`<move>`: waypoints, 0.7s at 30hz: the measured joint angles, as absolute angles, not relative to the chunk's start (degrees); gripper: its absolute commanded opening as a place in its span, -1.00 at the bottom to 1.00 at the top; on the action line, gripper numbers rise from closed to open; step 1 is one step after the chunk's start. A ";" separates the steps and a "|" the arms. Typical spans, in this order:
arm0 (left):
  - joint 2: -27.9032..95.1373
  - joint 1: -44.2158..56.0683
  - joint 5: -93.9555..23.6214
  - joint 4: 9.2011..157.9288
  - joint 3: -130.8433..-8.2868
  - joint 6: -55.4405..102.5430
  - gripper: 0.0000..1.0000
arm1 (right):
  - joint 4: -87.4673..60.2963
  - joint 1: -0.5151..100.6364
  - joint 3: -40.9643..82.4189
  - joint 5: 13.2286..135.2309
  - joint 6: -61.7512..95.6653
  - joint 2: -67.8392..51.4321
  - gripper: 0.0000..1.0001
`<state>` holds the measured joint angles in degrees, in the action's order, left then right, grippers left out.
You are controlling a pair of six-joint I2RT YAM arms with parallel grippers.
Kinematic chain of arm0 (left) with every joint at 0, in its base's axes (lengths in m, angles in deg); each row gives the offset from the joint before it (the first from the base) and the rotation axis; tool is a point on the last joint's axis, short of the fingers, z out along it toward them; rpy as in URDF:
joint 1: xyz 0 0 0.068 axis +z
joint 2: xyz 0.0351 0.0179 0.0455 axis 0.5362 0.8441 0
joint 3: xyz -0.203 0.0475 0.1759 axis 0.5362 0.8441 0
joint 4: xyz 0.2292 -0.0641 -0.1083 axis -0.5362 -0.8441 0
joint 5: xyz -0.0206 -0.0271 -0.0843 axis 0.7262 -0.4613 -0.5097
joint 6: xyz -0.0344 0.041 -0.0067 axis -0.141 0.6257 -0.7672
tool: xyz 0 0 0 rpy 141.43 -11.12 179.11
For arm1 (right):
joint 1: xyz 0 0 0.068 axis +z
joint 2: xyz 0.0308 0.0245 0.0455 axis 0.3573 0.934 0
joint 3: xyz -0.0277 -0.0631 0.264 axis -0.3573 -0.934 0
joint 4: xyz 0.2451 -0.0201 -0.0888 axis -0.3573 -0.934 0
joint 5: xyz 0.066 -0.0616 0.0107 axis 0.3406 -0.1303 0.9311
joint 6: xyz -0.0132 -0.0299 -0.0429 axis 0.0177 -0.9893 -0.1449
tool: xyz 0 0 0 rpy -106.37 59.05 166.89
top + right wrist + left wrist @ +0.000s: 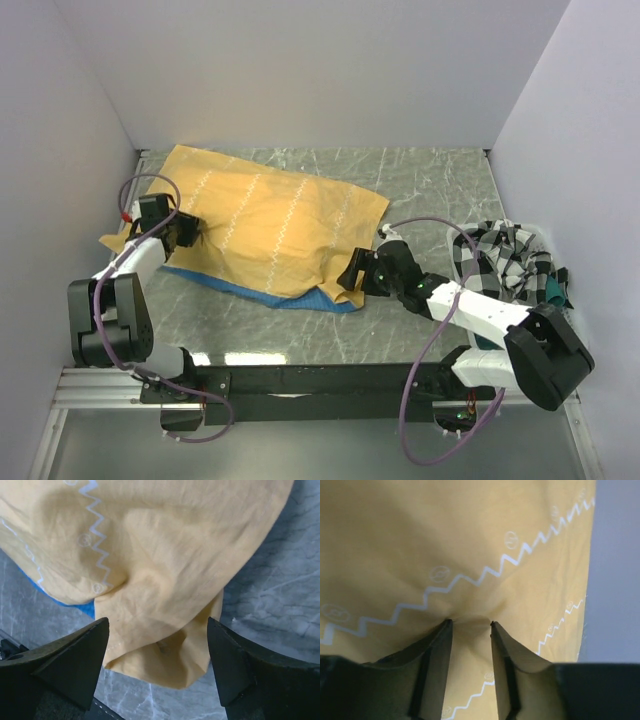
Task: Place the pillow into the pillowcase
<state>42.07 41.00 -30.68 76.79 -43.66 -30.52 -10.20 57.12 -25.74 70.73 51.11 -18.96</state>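
Observation:
The mustard-yellow pillowcase (pixel 270 220) with pale zigzag stripes lies bulging across the table, its blue side (pixel 300 298) showing along the near edge. The pillow is hidden from view. My left gripper (pixel 188 232) is at the pillowcase's left end. In the left wrist view its partly open fingers (pixel 470 623) stand apart over a puckered fold of the yellow fabric (pixel 470 540). My right gripper (pixel 352 272) is at the near right corner. There it stands wide open (pixel 157 627), its tips on either side of the loose yellow hem (pixel 165 650), not touching it.
A black-and-white checked cloth (pixel 505 258) lies crumpled at the right, beside the right arm. White walls close in the grey marbled table (pixel 420 180) on the left, back and right. A black rail runs along the near edge.

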 measured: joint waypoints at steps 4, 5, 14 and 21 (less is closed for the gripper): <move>40.19 38.78 -29.67 74.83 -45.40 -27.00 0.16 | -9.55 59.15 -25.72 69.14 51.70 -19.16 0.67; 39.40 37.73 -28.97 73.67 -46.02 -25.93 0.18 | -9.61 59.50 -25.72 68.59 51.75 -19.33 0.67; 31.90 2.86 -19.31 66.41 -54.17 -12.20 0.45 | -11.23 52.62 -25.65 66.73 52.45 -23.29 0.65; 45.50 -21.62 -9.04 58.33 -62.65 -5.05 0.56 | -12.24 39.76 -21.19 72.92 52.47 -22.92 0.64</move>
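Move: The pillowcase's crumpled near-right corner flap lies about 32 cm to the left hand's right, 14 cm back and 8 cm below it; the blue hem strip is about 6 cm to the left of this flap and 2 cm nearer the bases. From the right hand, the pillowcase's far-right corner is some 14 cm ahead, 8 cm right and 5 cm lower, while the flap lies only about 4 cm back, neither left nor right, and 5 cm below. The left hand comes free of the yellow cloth at the pillowcase's left part, its fingers opening wide, and sweeps fast some 32 cm to the right and 13 cm back towards the crumpled near-right flap, rising about 10 cm before sinking by half of that, the wrist turning some 60 degrees clockwise and rolling left side up. After hovering near the flap, the right hand, still open, draws off it forward, right and up, about 7 cm ahead, to the pillowcase's right edge, making room as it turns some 15 degrees clockwise. ##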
